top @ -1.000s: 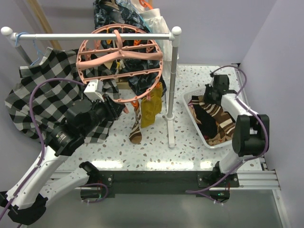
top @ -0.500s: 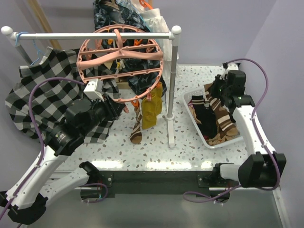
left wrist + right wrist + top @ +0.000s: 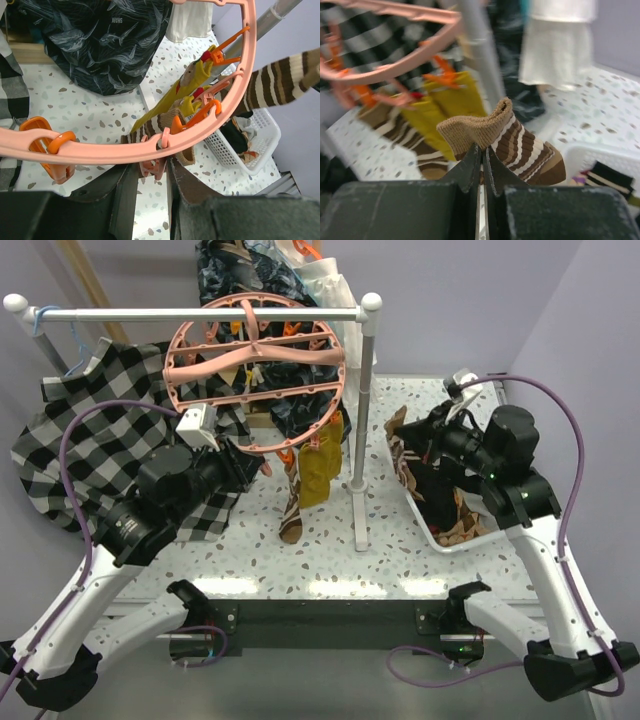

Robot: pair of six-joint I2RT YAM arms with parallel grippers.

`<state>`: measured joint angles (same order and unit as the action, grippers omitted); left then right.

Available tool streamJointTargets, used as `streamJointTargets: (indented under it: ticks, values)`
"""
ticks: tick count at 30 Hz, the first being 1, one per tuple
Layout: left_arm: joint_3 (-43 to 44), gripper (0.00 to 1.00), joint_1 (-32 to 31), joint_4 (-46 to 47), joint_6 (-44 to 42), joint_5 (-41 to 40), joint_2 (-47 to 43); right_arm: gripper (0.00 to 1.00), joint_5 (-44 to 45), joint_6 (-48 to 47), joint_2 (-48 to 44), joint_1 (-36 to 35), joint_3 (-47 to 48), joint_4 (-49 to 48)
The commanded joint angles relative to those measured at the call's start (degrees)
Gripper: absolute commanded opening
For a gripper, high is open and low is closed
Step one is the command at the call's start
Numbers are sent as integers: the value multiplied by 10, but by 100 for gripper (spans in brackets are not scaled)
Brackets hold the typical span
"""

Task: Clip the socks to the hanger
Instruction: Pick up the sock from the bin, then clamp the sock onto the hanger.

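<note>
The salmon-pink round hanger (image 3: 255, 370) hangs from the white rail, with two mustard socks (image 3: 315, 465) and a brown striped sock (image 3: 290, 510) clipped below its near rim. My left gripper (image 3: 258, 462) is under that rim. In the left wrist view it (image 3: 151, 170) is shut on a small pink clip (image 3: 152, 167) hanging from the ring (image 3: 200, 130). My right gripper (image 3: 481, 150) is shut on the cuff of a second brown striped sock (image 3: 520, 145). It holds that sock (image 3: 400, 440) in the air right of the rail post, above the basket's left edge.
A white basket (image 3: 455, 538) at the right holds more socks (image 3: 440, 495). The white rail (image 3: 200, 315) and its post (image 3: 360, 440) stand between the arms. A checkered shirt (image 3: 90, 430) hangs at the left and a dark patterned garment (image 3: 240, 280) behind the hanger.
My right arm has lifted the brown striped sock out of the basket and carried it left, toward the post and hanger. My left arm has stayed at the clip.
</note>
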<state>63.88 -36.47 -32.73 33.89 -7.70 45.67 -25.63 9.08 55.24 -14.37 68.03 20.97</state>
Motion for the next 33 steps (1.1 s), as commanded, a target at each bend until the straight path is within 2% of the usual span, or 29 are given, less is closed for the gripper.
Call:
streamJointTargets:
  ticks: [1,3,6,13,14,19,25,33]
  values:
    - [27,0,-1,23,8,0,2,0,-156,-43,-22,-40,32,-18]
    - [27,0,-1,25,9,1,4,0,-205,-52,-19,-69,42,2]
    - [28,0,0,28,10,2,6,0,-214,-57,-13,-122,39,20]
    - [29,0,0,29,14,2,6,0,-153,-18,1,-251,-19,-44]
    - [29,0,0,29,15,1,6,0,-142,-14,6,-288,-21,-51]
    - [28,0,-1,29,16,1,3,0,-75,-4,69,-406,-26,-101]
    - [27,0,0,26,18,-2,-3,0,9,42,143,-458,-30,-188]
    - [21,0,0,26,21,-2,-11,0,108,63,214,-459,-7,-208]
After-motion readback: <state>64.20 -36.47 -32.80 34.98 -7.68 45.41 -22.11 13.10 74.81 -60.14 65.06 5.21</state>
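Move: The pink clip on the hanger's near rim, where the right hand is taking its brown striped sock, lies about 28 cm to its left, 6 cm back and 3 cm lower; it is between the left hand's fingers. The yellow sock hangs some 18 cm left, 3 cm back and 9 cm below the right hand, the hanging brown sock 22 cm left, 7 cm back and 12 cm below. The stand's post is 11 cm left and 8 cm ahead. Still pinching the striped sock in shut fingers, the right hand swings left about 24 cm towards the clip, first also drawing back some 18 cm on the near side of the post, then easing 4 cm forward again. It rises a little, then sinks to end about 8 cm lower, turned some 40 degrees counter-clockwise. The left hand stays, keeping its hold on the pink clip. ##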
